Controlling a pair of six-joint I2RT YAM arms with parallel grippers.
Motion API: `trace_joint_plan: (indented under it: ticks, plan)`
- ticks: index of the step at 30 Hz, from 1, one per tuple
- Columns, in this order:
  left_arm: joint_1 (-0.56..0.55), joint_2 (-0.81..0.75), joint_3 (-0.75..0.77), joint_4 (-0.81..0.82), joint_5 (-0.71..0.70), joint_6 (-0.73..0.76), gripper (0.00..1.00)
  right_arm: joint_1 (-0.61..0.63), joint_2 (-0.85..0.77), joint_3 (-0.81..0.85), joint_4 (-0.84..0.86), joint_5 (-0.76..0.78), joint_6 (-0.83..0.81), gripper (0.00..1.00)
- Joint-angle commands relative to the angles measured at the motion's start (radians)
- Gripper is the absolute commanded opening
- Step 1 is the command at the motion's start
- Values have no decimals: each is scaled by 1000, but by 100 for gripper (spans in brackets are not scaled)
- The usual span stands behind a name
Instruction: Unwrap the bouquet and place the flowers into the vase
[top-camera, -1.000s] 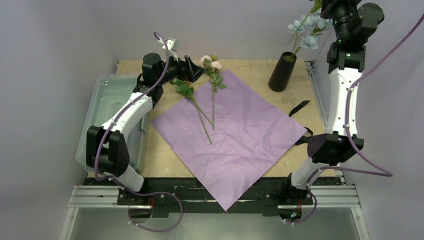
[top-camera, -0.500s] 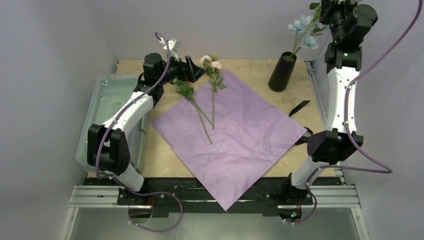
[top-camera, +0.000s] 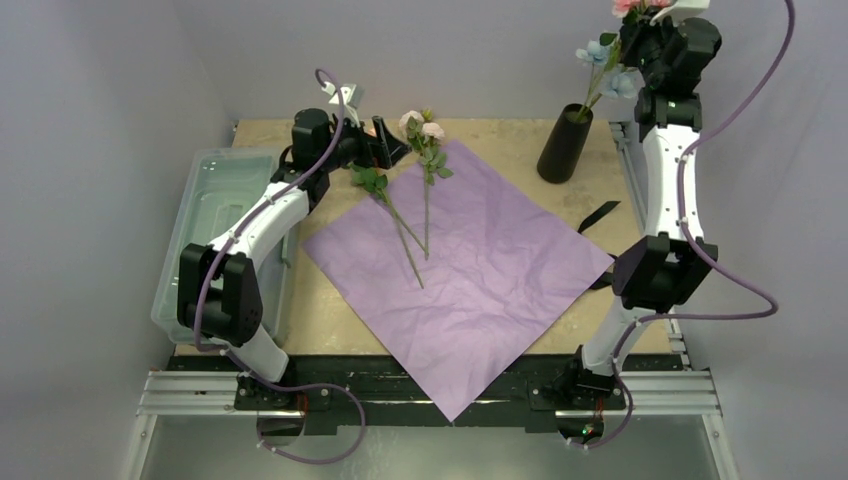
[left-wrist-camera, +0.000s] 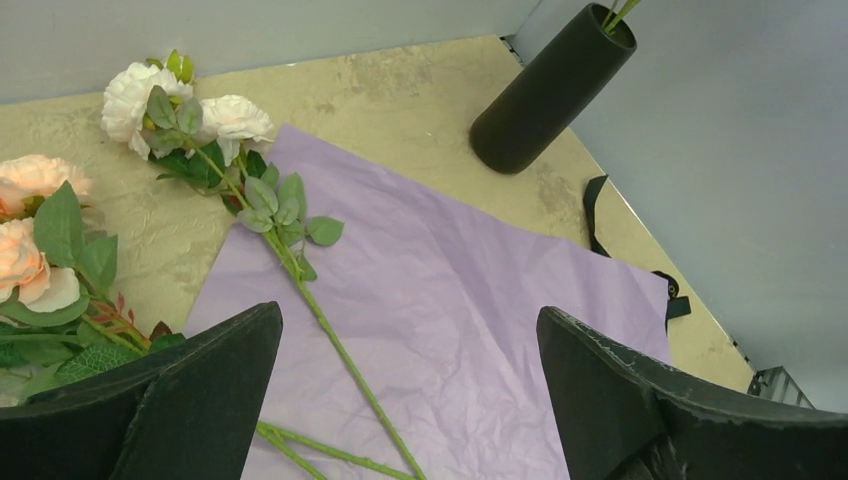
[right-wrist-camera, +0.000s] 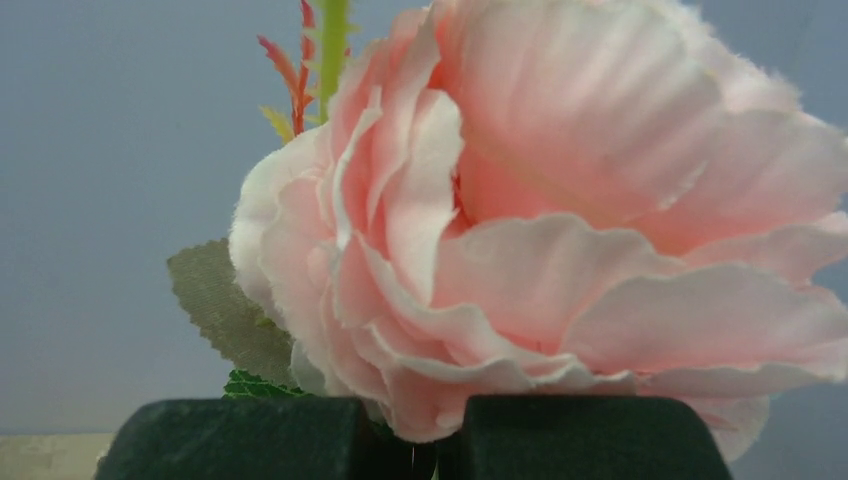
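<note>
The black vase (top-camera: 565, 143) (left-wrist-camera: 545, 90) stands at the back right with pale blue flowers (top-camera: 603, 60) in it. High above and just right of it, my right gripper (top-camera: 640, 35) (right-wrist-camera: 440, 450) is shut on the stem of a pink rose (top-camera: 628, 5) (right-wrist-camera: 560, 220). The lilac wrapping paper (top-camera: 460, 260) (left-wrist-camera: 450, 300) lies flat and open. White roses (top-camera: 420, 125) (left-wrist-camera: 190, 105) on long stems lie across its far corner, with peach roses (left-wrist-camera: 25, 220) beside them. My left gripper (top-camera: 378, 140) (left-wrist-camera: 408, 315) hovers open over those stems, holding nothing.
A clear plastic bin (top-camera: 205, 220) sits along the table's left edge beside my left arm. The black ribbon (top-camera: 598, 215) (left-wrist-camera: 600, 215) lies off the paper's right edge, near my right arm. Grey walls close in on the back and both sides.
My right arm has swung left toward the vase, carrying the pink rose, which now shows at the top of the view. My left gripper has dropped slightly lower, still open.
</note>
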Motion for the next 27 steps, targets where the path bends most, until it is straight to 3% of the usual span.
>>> trace_joint_plan:
  ticks: [1,5,13,27]
  plan:
    - [-1,-5,24,-19,-23,27,100,29,40,-7,-2,-21,-11,1]
    - [-1,5,24,-59,-40,31,100,56,80,1,-18,-15,-35,13]
    - [1,22,32,-150,-123,11,100,91,109,13,-22,1,-68,54]
    - [71,-19,-52,-201,-252,-111,100,91,30,-19,-45,-23,-37,90]
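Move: The vase for the held pink flower stands about 3 cm ahead of the right hand and 4 cm to its left, its middle some 36 cm below; the blue flowers in it are about 4 cm ahead, 3 cm left and 8 cm lower than that hand. From the left hand, the peach flower heads lie about 17 cm ahead, 6 cm left and 24 cm down, the white flower heads 21 cm ahead and 7 cm right at the same depth. The pink flower, stem downward, is lowered into the vase by the right hand, which sinks about 10 cm while going some 5 cm forward and 4 cm left, tipping slightly down; its fingers begin opening on the way, then it stays put as they spread nearly wide, letting go of the stem. The left hand, open and empty, sinks 6 cm and drifts left towards the peach flowers, tipping down and turning counter-clockwise. ##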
